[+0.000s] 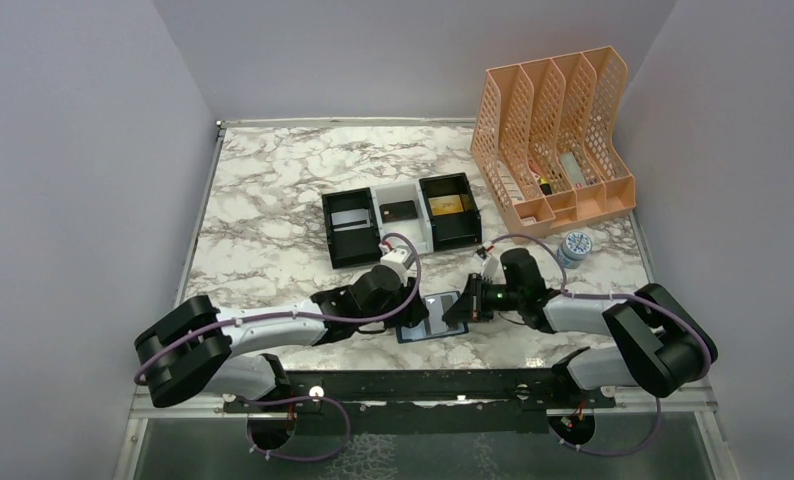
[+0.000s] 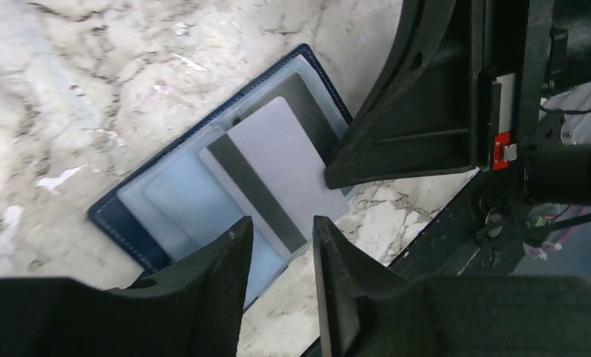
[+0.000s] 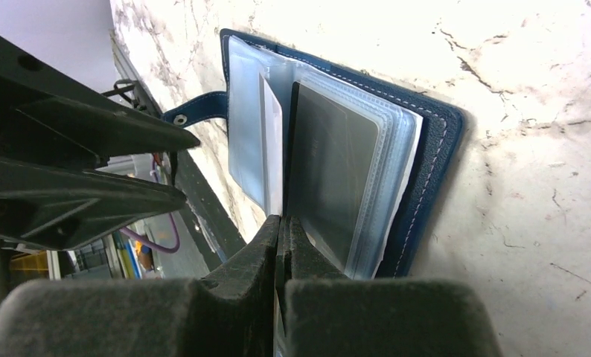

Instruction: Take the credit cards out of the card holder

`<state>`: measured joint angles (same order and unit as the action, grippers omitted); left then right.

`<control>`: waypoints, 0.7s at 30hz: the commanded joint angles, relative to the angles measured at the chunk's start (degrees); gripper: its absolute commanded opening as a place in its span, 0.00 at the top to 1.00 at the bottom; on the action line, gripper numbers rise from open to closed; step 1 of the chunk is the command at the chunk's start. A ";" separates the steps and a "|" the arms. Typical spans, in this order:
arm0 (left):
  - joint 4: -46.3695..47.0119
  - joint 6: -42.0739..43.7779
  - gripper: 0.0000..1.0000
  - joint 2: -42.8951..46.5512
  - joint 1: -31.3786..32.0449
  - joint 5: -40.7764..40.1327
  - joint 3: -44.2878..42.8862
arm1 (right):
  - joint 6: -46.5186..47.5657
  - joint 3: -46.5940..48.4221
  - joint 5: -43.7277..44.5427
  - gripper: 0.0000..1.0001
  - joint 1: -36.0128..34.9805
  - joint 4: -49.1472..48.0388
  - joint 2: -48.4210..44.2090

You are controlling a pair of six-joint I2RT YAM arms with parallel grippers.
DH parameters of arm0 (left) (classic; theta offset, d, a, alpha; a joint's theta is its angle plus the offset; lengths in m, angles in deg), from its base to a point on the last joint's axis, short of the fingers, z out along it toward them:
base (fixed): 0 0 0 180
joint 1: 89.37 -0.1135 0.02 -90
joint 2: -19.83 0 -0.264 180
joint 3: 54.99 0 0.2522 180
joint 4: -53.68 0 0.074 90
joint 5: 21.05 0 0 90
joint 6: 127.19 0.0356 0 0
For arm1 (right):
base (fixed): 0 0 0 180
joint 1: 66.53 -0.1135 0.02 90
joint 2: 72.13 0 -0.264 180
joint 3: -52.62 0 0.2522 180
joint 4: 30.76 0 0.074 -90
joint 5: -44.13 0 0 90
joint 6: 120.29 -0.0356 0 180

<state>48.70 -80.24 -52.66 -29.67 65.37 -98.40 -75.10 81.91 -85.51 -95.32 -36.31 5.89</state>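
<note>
The navy card holder [image 1: 425,326] lies open on the marble near the front edge, pale pockets up. A silver-grey credit card [image 2: 281,167] with a dark stripe sticks halfway out of a pocket of the card holder [image 2: 121,217] toward the table edge. My left gripper [image 2: 281,229] hovers open just above that card's free end, nothing between its fingers. My right gripper [image 3: 280,222] is shut, its tips pinching a thin raised edge at the card holder [image 3: 435,126]; a dark-grey rectangle [image 3: 330,171] shows inside one pocket. From above, the left gripper [image 1: 405,303] and the right gripper [image 1: 460,308] flank the holder.
A black-and-white three-compartment tray [image 1: 330,240] behind the holder has a silver card [image 1: 349,219], a dark card [image 1: 398,210] and a gold card [image 1: 449,205]. A peach file rack [image 1: 553,140] and a small round tin [image 1: 574,246] stand at back right. A black rail [image 1: 423,385] edges the table front.
</note>
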 commanded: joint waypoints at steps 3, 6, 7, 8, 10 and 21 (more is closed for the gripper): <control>7.35 -0.18 0.72 -9.34 0.26 6.51 0.21 | -0.87 -0.87 -0.56 0.99 0.28 -3.72 1.09; 6.74 -1.84 0.81 -12.56 0.33 4.37 0.70 | -0.88 -0.77 -0.59 0.99 0.33 -3.72 0.93; 6.33 -2.27 0.82 -13.14 0.40 3.74 0.92 | -0.84 -0.84 -0.66 0.99 0.37 -3.83 0.77; 5.76 -2.68 0.83 -13.50 0.41 3.12 1.28 | -0.88 -0.92 -0.83 0.98 0.38 -3.99 0.59; 5.31 -3.40 0.84 -13.73 0.58 1.98 2.22 | -0.76 -1.15 -1.54 0.95 0.33 -4.70 0.35; 4.39 -2.97 0.88 -14.29 0.59 0.57 3.51 | 0.45 1.53 -4.45 0.76 0.32 -7.56 4.44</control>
<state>58.51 -84.02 -64.99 -29.60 68.26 -96.79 -75.52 81.53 -87.98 -95.28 -41.51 7.81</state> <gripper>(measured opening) 0.127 0.240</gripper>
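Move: The white card with the dark stripe, half out of its pocket, has its middle about 4 cm right of the left hand, level with it fore and aft, and some 5 cm lower. The open card holder is centred about 3 cm right, 1 cm back and 6 cm below; the white tray is roughly 21 cm ahead and 3 cm left, about 5 cm lower. From the right hand, already on the card's right side, the card's middle is about 2 cm ahead, 2 cm left, at its height. Onto the white card's stripe-side edge comes the left hand, shifting about 1 cm right and then sinking some 5 cm, its fingers closing to a narrow gap with their tips at that edge. The right hand stays almost in place at the card's other side and opens its shut fingers to about a quarter, giving up its pinch. ##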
